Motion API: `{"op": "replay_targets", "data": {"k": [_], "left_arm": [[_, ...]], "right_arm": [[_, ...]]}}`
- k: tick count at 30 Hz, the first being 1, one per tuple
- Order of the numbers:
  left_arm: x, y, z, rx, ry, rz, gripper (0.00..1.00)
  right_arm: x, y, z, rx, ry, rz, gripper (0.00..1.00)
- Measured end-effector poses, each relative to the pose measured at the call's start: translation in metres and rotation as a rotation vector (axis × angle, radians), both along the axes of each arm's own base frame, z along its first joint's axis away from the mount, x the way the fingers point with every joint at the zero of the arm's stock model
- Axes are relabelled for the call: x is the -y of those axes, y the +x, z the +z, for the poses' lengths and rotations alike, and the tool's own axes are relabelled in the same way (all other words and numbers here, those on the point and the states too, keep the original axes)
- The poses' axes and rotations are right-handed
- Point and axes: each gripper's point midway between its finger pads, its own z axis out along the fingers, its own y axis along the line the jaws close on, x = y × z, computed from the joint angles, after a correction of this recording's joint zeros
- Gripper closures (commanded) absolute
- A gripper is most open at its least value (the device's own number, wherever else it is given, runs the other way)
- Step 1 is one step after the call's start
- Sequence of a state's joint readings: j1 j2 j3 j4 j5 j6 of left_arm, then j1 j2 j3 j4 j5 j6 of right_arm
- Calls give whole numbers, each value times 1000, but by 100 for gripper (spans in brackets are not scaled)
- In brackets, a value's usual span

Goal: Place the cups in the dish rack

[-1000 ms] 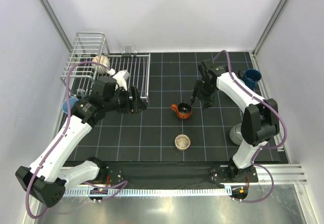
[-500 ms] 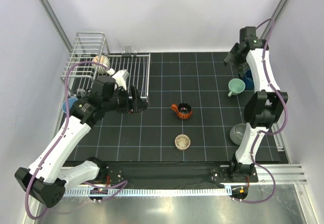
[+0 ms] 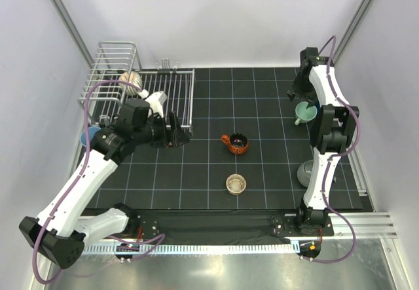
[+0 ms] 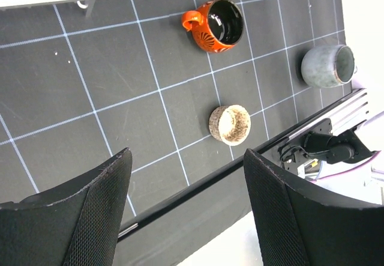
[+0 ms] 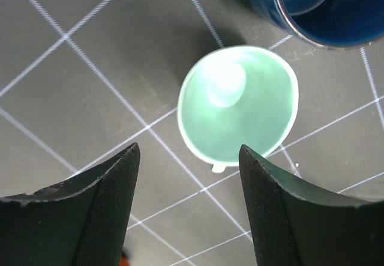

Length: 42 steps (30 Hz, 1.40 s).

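The dish rack (image 3: pixel 145 88) stands at the back left with a ribbed cream cup (image 3: pixel 133 80) in it. An orange-brown cup (image 3: pixel 236 143) (image 4: pixel 216 24), a small tan cup (image 3: pixel 236 184) (image 4: pixel 230 123) and a grey cup (image 3: pixel 306 172) (image 4: pixel 327 66) stand on the mat. My left gripper (image 3: pixel 178 131) (image 4: pixel 186 155) hovers open and empty by the rack's front corner. My right gripper (image 3: pixel 296 96) (image 5: pixel 188 149) hangs open just above a pale green cup (image 3: pixel 305 112) (image 5: pixel 237 102), beside a dark blue cup (image 5: pixel 318 8).
A light blue tumbler (image 3: pixel 88 135) sits at the mat's left edge behind my left arm. White walls close in the left, back and right. A metal rail (image 3: pixel 366 221) runs along the near right edge.
My right arm has swung from beside the orange-brown cup to the far right and now hangs over the pale green cup, its jaws a little wider. The left arm has not moved.
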State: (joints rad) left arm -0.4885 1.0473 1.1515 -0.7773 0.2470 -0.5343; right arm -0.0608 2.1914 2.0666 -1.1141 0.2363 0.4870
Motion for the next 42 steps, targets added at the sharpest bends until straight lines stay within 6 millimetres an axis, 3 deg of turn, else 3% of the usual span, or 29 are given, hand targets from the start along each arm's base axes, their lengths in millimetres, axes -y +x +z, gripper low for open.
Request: {"op": "replay_targets", "data": {"k": [7, 14, 17, 22, 23, 26, 32, 35, 37, 39, 42], "left_arm": [[1, 1, -6, -23, 12, 0, 27], [1, 0, -9, -40, 11, -1, 27], [0, -1, -11, -54, 17, 2, 27], [0, -1, -11, -64, 17, 7, 28], [0, -2, -10, -65, 16, 8, 28], [1, -3, -10, -77, 7, 10, 28], [4, -6, -8, -109, -26, 21, 29], [8, -8, -5, -131, -58, 30, 30], [13, -8, 0, -142, -98, 36, 30], [21, -7, 8, -151, -152, 40, 31], [34, -1, 27, -150, -263, 46, 31]], "right_arm": [[5, 5, -30, -49, -26, 16, 33], [6, 13, -62, -99, -26, 31, 41], [7, 13, -67, -109, -23, 30, 47], [6, 14, -67, -107, -18, 28, 67], [6, 14, -67, -107, -18, 28, 80], [6, 12, -67, -113, -18, 26, 96], [1, 10, -59, -107, 6, 29, 96], [-10, 13, -48, -65, 78, 24, 96], [-27, 13, -31, -11, 166, 29, 96], [-49, 12, 0, 80, 261, 47, 96], [-92, 8, 68, 275, 439, 90, 96]]}}
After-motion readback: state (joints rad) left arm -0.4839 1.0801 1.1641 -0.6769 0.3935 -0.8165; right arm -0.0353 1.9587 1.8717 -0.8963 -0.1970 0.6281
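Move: The mint cup I go for stands about 5 cm to the right of my right hand, roughly 1 cm back and some 8 cm below its open fingers. The blue mug lies beyond the mint cup, about 9 cm farther right and 5 cm farther out. The orange mug is some 16 cm back and 27 cm left of my right hand. From my left hand the mint cup is about 20 cm ahead and 53 cm right, far below. I sink my right hand about 7 cm, easing slightly forward, so the open fingers straddle the mint cup's left wall, and close them to pinch it. Then I rise fast and swing left, some 13 cm up and 10 cm left, rolling the hand's left side up and tipping the fingers forward. Meanwhile my empty left hand, still open, starts drifting right and up. ##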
